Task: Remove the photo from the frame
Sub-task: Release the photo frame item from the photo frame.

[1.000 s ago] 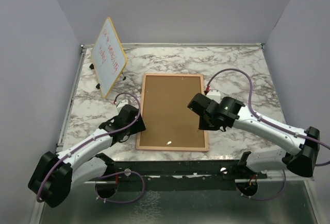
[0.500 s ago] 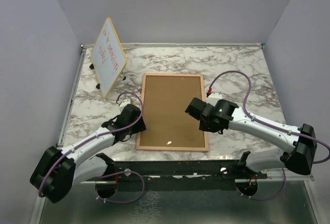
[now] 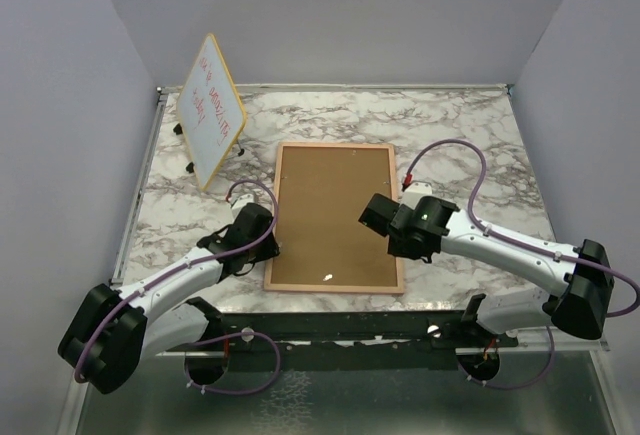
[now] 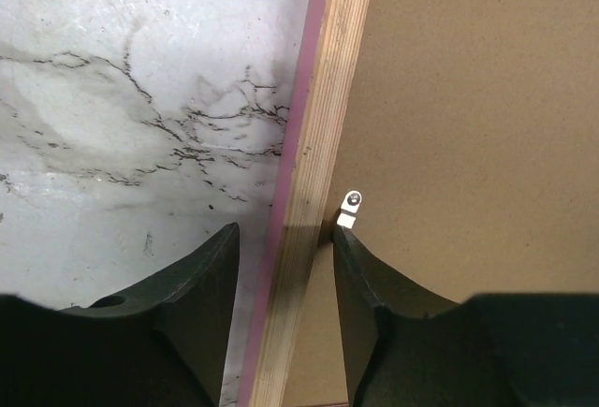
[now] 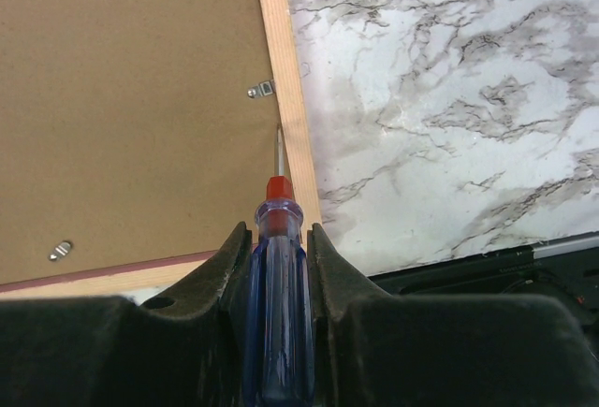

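Note:
The frame (image 3: 325,205) lies face down on the marble table, brown fibreboard back up; the photo is hidden beneath it. My left gripper (image 3: 271,246) straddles the frame's left rail (image 4: 323,126). Its jaws are open: one finger touches the rail's inner side by a small metal clip (image 4: 350,206), the other stands a little off the pink outer edge. In the left wrist view the left gripper (image 4: 283,234) holds nothing. My right gripper (image 5: 278,231) is shut on a blue-handled screwdriver (image 5: 278,295). The screwdriver's tip points at the right rail just below another clip (image 5: 265,90). From above, the right gripper (image 3: 398,243) hovers over the frame's right edge.
A yellow-edged whiteboard (image 3: 212,110) with red writing stands tilted at the back left. A third clip (image 5: 60,251) sits near the frame's near rail. Bare marble table (image 3: 470,135) lies to the right of the frame; the black near table edge (image 5: 524,257) runs close by.
My left gripper's jaws have narrowed around the frame's left rail. The right gripper has moved slightly lower with the screwdriver. The frame has not moved.

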Robot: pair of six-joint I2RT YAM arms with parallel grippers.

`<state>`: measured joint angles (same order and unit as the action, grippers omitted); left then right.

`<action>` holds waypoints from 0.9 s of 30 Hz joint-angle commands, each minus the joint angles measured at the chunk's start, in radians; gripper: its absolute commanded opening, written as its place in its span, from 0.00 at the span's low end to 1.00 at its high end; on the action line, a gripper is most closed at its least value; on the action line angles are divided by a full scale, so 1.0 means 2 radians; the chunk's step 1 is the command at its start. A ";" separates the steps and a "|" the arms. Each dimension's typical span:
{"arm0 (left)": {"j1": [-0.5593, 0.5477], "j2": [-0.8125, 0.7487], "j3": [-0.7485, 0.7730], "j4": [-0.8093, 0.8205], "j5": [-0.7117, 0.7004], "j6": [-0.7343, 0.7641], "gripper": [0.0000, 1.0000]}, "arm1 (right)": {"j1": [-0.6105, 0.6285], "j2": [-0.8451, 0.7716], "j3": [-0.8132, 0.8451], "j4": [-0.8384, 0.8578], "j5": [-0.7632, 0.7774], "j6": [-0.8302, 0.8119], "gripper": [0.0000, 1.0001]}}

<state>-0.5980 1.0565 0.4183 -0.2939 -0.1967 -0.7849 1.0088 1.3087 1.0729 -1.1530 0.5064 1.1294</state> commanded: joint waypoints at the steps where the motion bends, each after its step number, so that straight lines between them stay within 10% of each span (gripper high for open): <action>1: -0.005 -0.003 -0.009 -0.003 0.020 0.004 0.45 | 0.002 -0.004 -0.016 0.011 0.026 0.016 0.01; 27: -0.008 -0.002 -0.010 -0.001 0.023 0.006 0.00 | -0.010 -0.004 -0.050 0.045 0.054 0.033 0.01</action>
<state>-0.6048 1.0588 0.4179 -0.2863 -0.1692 -0.7620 0.9947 1.2701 0.9871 -1.0412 0.5541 1.1484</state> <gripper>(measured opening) 0.212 0.233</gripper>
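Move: The photo frame's left rail runs between the left hand's open fingertips, its near stretch about 1 cm to the right and 1 cm below, with the left clip about 1 cm ahead and 2 cm to the right. The right hand holds the screwdriver tip-down; the right clip it is taken to lies roughly 8 cm ahead, 1 cm left and 11 cm below. The bottom clip is some 2 cm back and 14 cm left of the right hand. The left fingers close from about half open and pinch the left rail from both sides, the hand easing only about half a centimetre right. The right hand keeps its grip on the screwdriver, sinks about 1 cm, then goes forward about 1 cm while its wrist tips some 5 degrees, swinging the blade tip forward along the inside of the right rail, up to the right clip. ##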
